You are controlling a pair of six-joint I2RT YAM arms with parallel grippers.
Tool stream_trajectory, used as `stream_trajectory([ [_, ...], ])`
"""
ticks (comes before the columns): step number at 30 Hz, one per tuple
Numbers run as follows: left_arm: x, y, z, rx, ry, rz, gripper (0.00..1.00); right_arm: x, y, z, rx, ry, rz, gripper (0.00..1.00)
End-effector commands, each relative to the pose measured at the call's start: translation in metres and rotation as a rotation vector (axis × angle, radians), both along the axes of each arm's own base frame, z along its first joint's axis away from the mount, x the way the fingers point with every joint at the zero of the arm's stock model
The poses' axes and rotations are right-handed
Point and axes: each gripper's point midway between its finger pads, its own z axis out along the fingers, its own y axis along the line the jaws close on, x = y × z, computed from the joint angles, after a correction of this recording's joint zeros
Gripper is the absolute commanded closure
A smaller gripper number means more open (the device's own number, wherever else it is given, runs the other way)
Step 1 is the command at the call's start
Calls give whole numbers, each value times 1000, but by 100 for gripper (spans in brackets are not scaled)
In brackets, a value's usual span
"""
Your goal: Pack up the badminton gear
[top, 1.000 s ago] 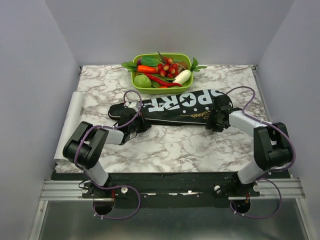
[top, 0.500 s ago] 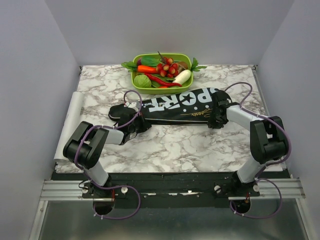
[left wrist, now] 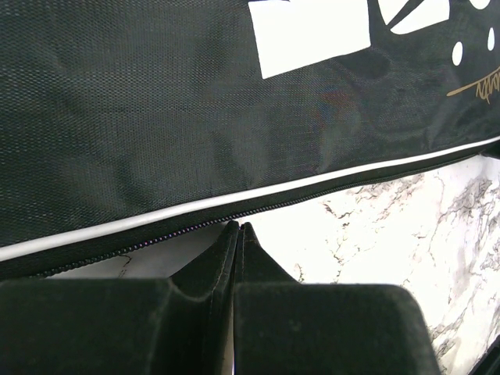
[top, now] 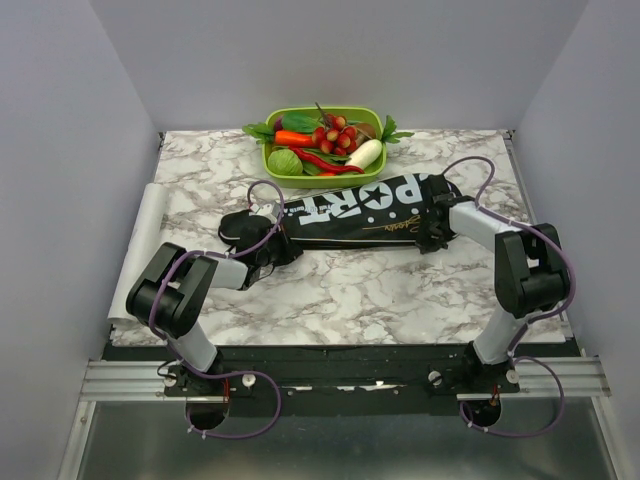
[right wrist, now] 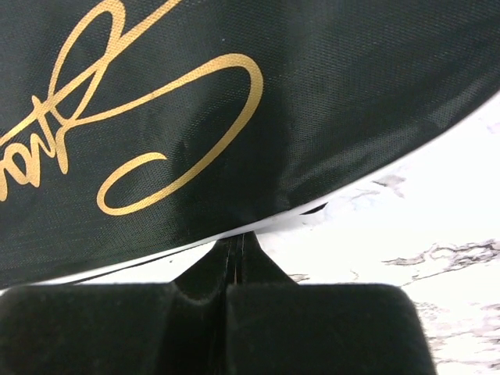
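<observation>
The long black bag [top: 360,208] lettered "SPORT" lies across the middle of the table, wide end to the right. My left gripper [top: 270,250] is at its narrow left end. In the left wrist view it [left wrist: 241,226] is shut, tips touching the bag's [left wrist: 156,117] zipper line. My right gripper [top: 432,238] is at the wide end's near edge. In the right wrist view it [right wrist: 237,238] is shut, tips against the white piping of the bag [right wrist: 312,94]. Whether either gripper pinches anything thin does not show.
A green tray [top: 272,150] of toy vegetables stands at the back, just behind the bag. A white roll lies along the table's left edge. Grey walls close in the table on both sides.
My right gripper has closed at the bag's near edge, and its arm has drawn in toward the bag. The left arm and the bag have stayed put.
</observation>
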Motion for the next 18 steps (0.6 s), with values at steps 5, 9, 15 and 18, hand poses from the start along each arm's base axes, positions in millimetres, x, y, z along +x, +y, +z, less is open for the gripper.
stream_trajectory([
  [5,-24,10,-28,59,98,-27,95,9,26,-2,106,-14,152,99],
  [9,-24,7,-26,50,96,-36,95,8,45,3,155,-24,189,99],
  [15,-24,5,-29,46,106,-46,96,8,94,5,202,-19,251,99],
  [18,-25,4,-31,45,110,-49,97,10,121,-2,235,-1,269,99],
])
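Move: The black SPORT bag lies crosswise, its near zip edge right at both sets of fingertips; its middle is about 25 cm left and 8 cm ahead of the right hand, at table height. From the left hand, that bag middle is some 11 cm to the right and 9 cm ahead. The vegetable basket stands beyond the bag, roughly 30 cm left and 32 cm ahead of the right hand. Along the bag's near zip edge, with what seems to be the zipper pull in its already shut fingers, the right hand runs left towards the left hand. It starts slowly, then speeds up, covering about 7 cm low over the table, and turns some 15 degrees, mostly counter-clockwise. The left hand stays in place; the zip edge comes away from its nearly shut fingertips. ##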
